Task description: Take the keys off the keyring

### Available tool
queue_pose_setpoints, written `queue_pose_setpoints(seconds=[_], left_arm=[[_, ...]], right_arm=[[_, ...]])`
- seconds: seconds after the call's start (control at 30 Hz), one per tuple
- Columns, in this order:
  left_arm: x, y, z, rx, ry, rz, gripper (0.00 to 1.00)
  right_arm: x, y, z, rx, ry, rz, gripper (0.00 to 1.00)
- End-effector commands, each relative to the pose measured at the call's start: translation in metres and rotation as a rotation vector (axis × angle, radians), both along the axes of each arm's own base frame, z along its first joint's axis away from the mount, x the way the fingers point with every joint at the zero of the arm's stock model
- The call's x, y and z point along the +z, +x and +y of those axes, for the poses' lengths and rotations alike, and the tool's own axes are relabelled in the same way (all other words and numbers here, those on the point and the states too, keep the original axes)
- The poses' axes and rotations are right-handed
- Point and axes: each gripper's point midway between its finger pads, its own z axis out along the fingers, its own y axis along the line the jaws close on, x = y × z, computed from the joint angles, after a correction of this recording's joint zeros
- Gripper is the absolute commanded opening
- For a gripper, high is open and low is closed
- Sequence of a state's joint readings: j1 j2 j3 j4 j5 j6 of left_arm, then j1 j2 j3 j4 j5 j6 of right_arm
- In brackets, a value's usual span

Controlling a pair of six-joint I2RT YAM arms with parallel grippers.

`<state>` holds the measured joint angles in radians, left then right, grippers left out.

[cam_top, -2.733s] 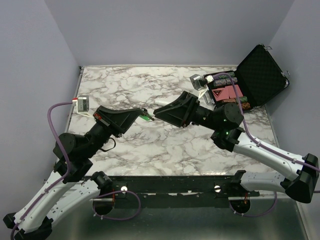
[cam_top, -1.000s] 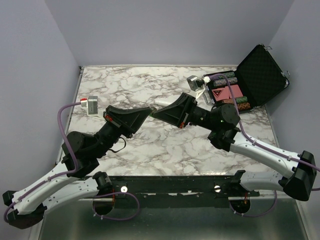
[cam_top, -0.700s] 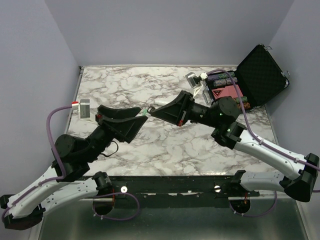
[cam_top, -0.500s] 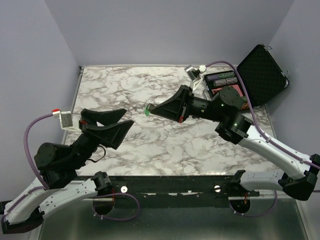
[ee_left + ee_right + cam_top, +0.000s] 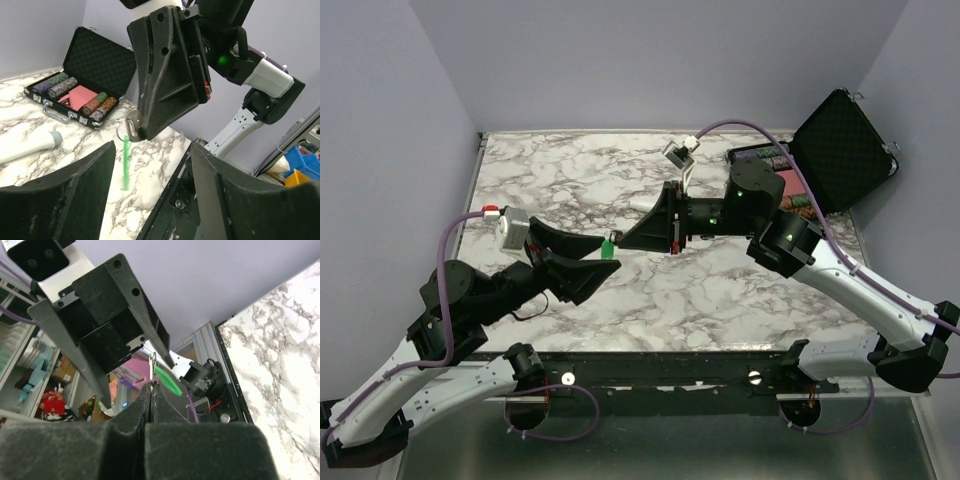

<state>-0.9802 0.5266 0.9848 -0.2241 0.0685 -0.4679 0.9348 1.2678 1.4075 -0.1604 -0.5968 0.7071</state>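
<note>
The keyring hangs in the air above the table's middle. Its thin metal ring is pinched in my right gripper, which is shut on it. The green fob dangles below the ring and reads as a green strip in the left wrist view. My left gripper is open, one finger on either side of the fob without touching it. I cannot make out any keys.
An open black case with poker chips and a red card box sits at the back right. A long white cylinder lies on the marble table behind the grippers.
My left gripper let go and opened, swung back to the left, then returned with open jaws around the fob. The right gripper kept the ring and shifted left and nearer.
</note>
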Motion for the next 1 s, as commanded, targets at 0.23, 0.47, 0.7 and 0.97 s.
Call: queue_pose_setpoints(seconds=[0.23,0.47,0.7,0.97], left_arm=[[0.002,-0.025,-0.001,-0.211,-0.050,-0.018,0.56],[-0.001,-0.026,-0.004,-0.249,-0.036,0.002,0.45],[-0.001,-0.027,-0.004,-0.269,-0.032,0.004,0.33],[-0.003,-0.026,-0.007,-0.281,-0.027,0.014,0.24]], right_arm=[[0.004,-0.033,-0.015,0.159,-0.018,-0.054,0.01],[0.007,-0.037,-0.020,0.169,-0.030,-0.090,0.01],[0.007,-0.037,-0.021,0.169,-0.031,-0.101,0.01],[0.009,-0.039,-0.023,0.175,-0.024,-0.109,0.01]])
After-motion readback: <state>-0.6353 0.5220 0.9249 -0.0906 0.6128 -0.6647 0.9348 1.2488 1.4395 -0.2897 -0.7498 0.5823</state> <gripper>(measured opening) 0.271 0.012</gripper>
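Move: The green tag hangs from the keyring near the mouth of my open left fingers, about 2 cm forward of their midpoint, 1 cm to the right and 1 cm low. The keyring is some 2 cm forward, 3 cm right and 1 cm above that same midpoint. From my right fingertips, which already pinch the keyring, the tag lies about 2 cm left and 2 cm below, neither ahead nor back. I close my left fingers from wide to about a quarter open around the hanging green tag, drawing that hand back about 2 cm and turning it some 15 degrees clockwise. Meanwhile my shut right fingers keep their hold on the keyring and carry it back about 3 cm and a little right, bringing the tag more centrally between the left fingers. ##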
